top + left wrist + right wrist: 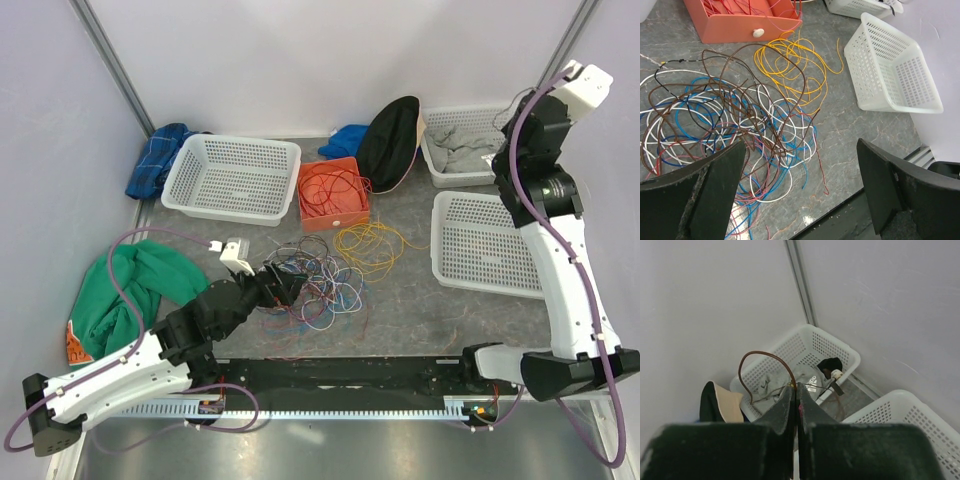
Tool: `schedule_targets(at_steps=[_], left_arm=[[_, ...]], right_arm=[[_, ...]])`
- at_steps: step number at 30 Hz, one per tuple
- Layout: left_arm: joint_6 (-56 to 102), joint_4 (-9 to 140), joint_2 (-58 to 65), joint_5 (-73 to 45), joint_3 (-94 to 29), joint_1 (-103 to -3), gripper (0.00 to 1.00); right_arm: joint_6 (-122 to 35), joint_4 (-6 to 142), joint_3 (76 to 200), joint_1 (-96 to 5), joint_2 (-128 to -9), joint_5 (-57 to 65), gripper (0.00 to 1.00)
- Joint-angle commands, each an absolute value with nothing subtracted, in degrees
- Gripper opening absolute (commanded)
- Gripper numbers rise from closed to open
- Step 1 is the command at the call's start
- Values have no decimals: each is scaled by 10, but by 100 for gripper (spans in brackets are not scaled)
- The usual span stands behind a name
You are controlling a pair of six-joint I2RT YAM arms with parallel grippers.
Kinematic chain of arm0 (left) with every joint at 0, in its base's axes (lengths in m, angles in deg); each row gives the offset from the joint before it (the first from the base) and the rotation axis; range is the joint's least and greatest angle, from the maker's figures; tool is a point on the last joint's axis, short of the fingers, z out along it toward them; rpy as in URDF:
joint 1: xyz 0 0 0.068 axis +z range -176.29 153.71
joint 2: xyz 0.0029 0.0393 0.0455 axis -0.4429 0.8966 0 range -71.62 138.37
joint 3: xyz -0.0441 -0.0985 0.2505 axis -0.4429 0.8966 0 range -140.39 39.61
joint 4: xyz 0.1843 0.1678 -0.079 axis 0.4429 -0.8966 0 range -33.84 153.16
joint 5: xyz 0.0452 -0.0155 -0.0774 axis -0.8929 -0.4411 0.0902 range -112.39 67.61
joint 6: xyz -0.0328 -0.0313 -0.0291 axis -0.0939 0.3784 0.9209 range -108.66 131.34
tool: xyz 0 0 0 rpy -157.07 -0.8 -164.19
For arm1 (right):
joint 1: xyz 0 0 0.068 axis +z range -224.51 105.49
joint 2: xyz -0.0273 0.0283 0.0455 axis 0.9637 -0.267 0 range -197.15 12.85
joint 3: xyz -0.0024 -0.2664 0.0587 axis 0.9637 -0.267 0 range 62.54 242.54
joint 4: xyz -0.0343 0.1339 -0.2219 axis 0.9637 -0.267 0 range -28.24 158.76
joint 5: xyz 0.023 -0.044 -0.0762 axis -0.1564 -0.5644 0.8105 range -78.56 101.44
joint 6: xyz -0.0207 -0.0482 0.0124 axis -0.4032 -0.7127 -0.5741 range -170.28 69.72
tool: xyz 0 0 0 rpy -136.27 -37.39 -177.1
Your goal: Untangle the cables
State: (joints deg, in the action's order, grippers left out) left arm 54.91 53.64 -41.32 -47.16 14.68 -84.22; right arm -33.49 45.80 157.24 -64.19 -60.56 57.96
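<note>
The cables (318,285) lie in a loose tangle of brown, blue, white and red loops (730,120) mid-table. Yellow cables (790,65) spread beside them toward the orange box (333,195), which holds red and orange cables. My left gripper (801,144) hovers open well above the left part of the tangle, nothing between its fingers. My right gripper (795,386) is raised high at the back right, shut on a brown cable (760,352) that arches up from its tips, with a thin dark wire trailing down to the basket below.
A white basket (232,178) stands back left, another (490,245) at the right. A third (840,352) holds grey cloth. A black cap (388,140), blue cloths (160,158) and a green cloth (140,290) lie around. A black rail (350,375) runs along the near edge.
</note>
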Motion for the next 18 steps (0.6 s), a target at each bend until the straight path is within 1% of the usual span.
schedule_targets(at_steps=[1, 6, 11, 18], left_arm=[[568, 546, -417, -459, 152, -841, 99], [573, 545, -419, -447, 156, -842, 99], [583, 545, -421, -443, 160, -841, 99], [591, 546, -416, -437, 167, -841, 99]], right_arm=[[-290, 457, 1518, -669, -555, 556, 0], [-268, 473, 1440, -682, -510, 549, 0], [-268, 478, 1397, -685, -472, 552, 0], [-250, 494, 1267, -699, -447, 560, 0]])
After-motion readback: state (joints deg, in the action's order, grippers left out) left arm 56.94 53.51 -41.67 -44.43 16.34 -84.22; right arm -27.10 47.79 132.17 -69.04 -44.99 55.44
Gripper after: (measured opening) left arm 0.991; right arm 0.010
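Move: The brown cable is already shut in my right fingers, high up. The empty white basket lies about 40 cm below that hand, roughly level with it fore and aft and some 10 cm to its right. The basket with the grey shirt stands about 28 cm ahead and 10 cm right, the yellow cable some 27 cm to the left on the table. From my open left hand the empty basket is around 16 cm ahead and 48 cm right, 14 cm lower. I bring the held brown cable down towards the empty white basket, my right hand sinking about 9 cm while drawing back some 5 cm and easing slightly right. The fingers stay shut on the cable, pointing ahead and to the right, with only a few degrees of wrist turn. ##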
